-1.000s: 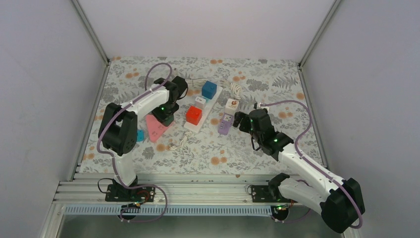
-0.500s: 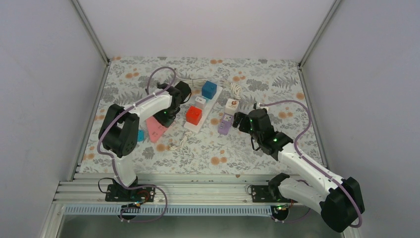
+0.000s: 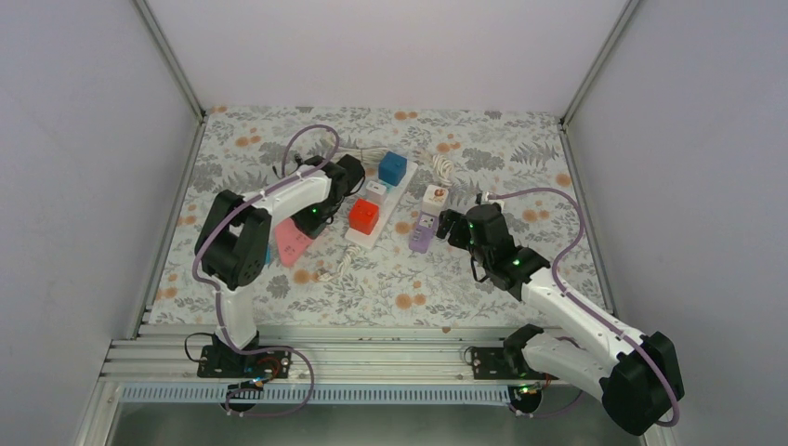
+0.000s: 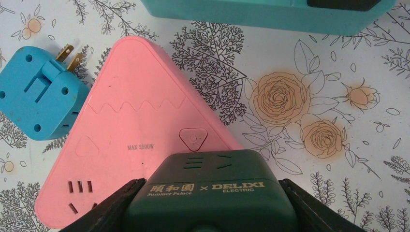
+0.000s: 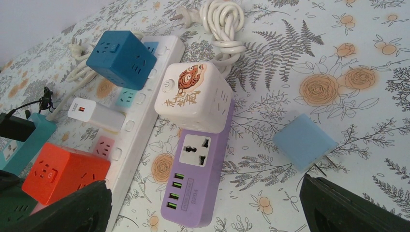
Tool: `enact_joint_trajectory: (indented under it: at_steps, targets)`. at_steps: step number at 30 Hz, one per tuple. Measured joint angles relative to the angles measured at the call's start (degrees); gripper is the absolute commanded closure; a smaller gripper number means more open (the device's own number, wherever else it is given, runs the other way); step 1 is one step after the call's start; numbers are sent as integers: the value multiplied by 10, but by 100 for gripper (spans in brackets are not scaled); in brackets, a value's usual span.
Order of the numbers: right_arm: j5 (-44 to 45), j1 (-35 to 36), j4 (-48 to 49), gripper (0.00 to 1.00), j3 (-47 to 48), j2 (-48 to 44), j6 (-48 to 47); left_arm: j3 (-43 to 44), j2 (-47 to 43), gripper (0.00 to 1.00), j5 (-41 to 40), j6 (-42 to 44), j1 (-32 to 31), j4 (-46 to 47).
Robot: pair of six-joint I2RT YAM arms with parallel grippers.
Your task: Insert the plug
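In the left wrist view my left gripper [image 4: 211, 205] is shut on a dark green cube plug [image 4: 210, 191] with gold lettering, one finger on each of its sides. The plug is over the near corner of a pink triangular power strip [image 4: 135, 121]; its prongs are hidden, and I cannot tell whether it touches the strip. From above, the left gripper [image 3: 321, 210] sits between the pink strip [image 3: 290, 243] and a white power strip [image 3: 387, 204]. My right gripper [image 5: 205, 210] is open and holds nothing, just short of the near end of a purple strip [image 5: 200, 174].
A blue adapter [image 4: 36, 99] lies left of the pink strip, and a teal block [image 4: 270, 14] lies beyond it. The white strip carries an orange cube [image 5: 63, 171], a blue cube [image 5: 121, 58] and a white charger [image 5: 94, 113]. A tiger-print cube [image 5: 193, 96] sits on the purple strip. A light blue plug [image 5: 304, 141] and a coiled cord [image 5: 222, 21] lie nearby.
My left arm has turned its gripper slightly, still holding the green plug. The right arm has not moved.
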Motion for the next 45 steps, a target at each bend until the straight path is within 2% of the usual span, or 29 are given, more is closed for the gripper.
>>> enact_joint_trajectory:
  at_steps: [6, 9, 12, 15, 19, 24, 28, 32, 39, 45]
  targets:
    - [0, -2, 0, 0, 0, 0, 0, 5, -1, 38, -2, 1, 0, -4]
    - [0, -3, 0, 0, 0, 0, 0, 12, -2, 27, 2, 4, 1, -7]
    - [0, -3, 0, 0, 0, 0, 0, 12, 4, 8, 17, 22, 6, -12]
    - [0, -3, 0, 0, 0, 1, 0, 21, 13, 0, 23, 48, 17, -20]
    - [-2, -3, -1, 0, 0, 5, 0, 61, -9, 0, 16, 83, 25, -22]
    - [-19, -3, -7, 0, 8, 15, -14, 52, -101, 0, 17, 137, 30, 9]
    - [-18, -3, -26, 0, 37, 19, -29, -39, -211, 0, 57, 230, 58, 108]
    - [-8, -5, -33, 0, 53, 18, -51, -172, -335, 0, 143, 362, 92, 258]
    - [14, -45, -68, 1, 68, 43, -66, -246, -459, 0, 237, 525, 91, 392]
    - [-24, -124, -70, 6, 81, 149, -94, -288, -548, 0, 320, 621, 91, 451]
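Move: Between the left fingers the green plug already stands on the pink triangular strip, whose middle lies about 5 cm left, 1 cm back and 5 cm below that hand; the red cube plug sits 10 cm right and 2 cm farther out, the teal strip 8 cm left and 7 cm ahead. From the right hand, the light blue plug lies 5 cm ahead, 7 cm right, 13 cm down; the white cube plug 9 cm ahead, 1 cm left. Opening wide after a short stay over the pink strip, the left hand lets go of the green plug and rises about 22 cm, swinging clockwise and tipping up until its fingers point forward and right, shallowly down. The right hand waits, lifts briefly, then heads right, down and forward towards the light blue plug, some 5 cm to the right, open fingers tipping down. ##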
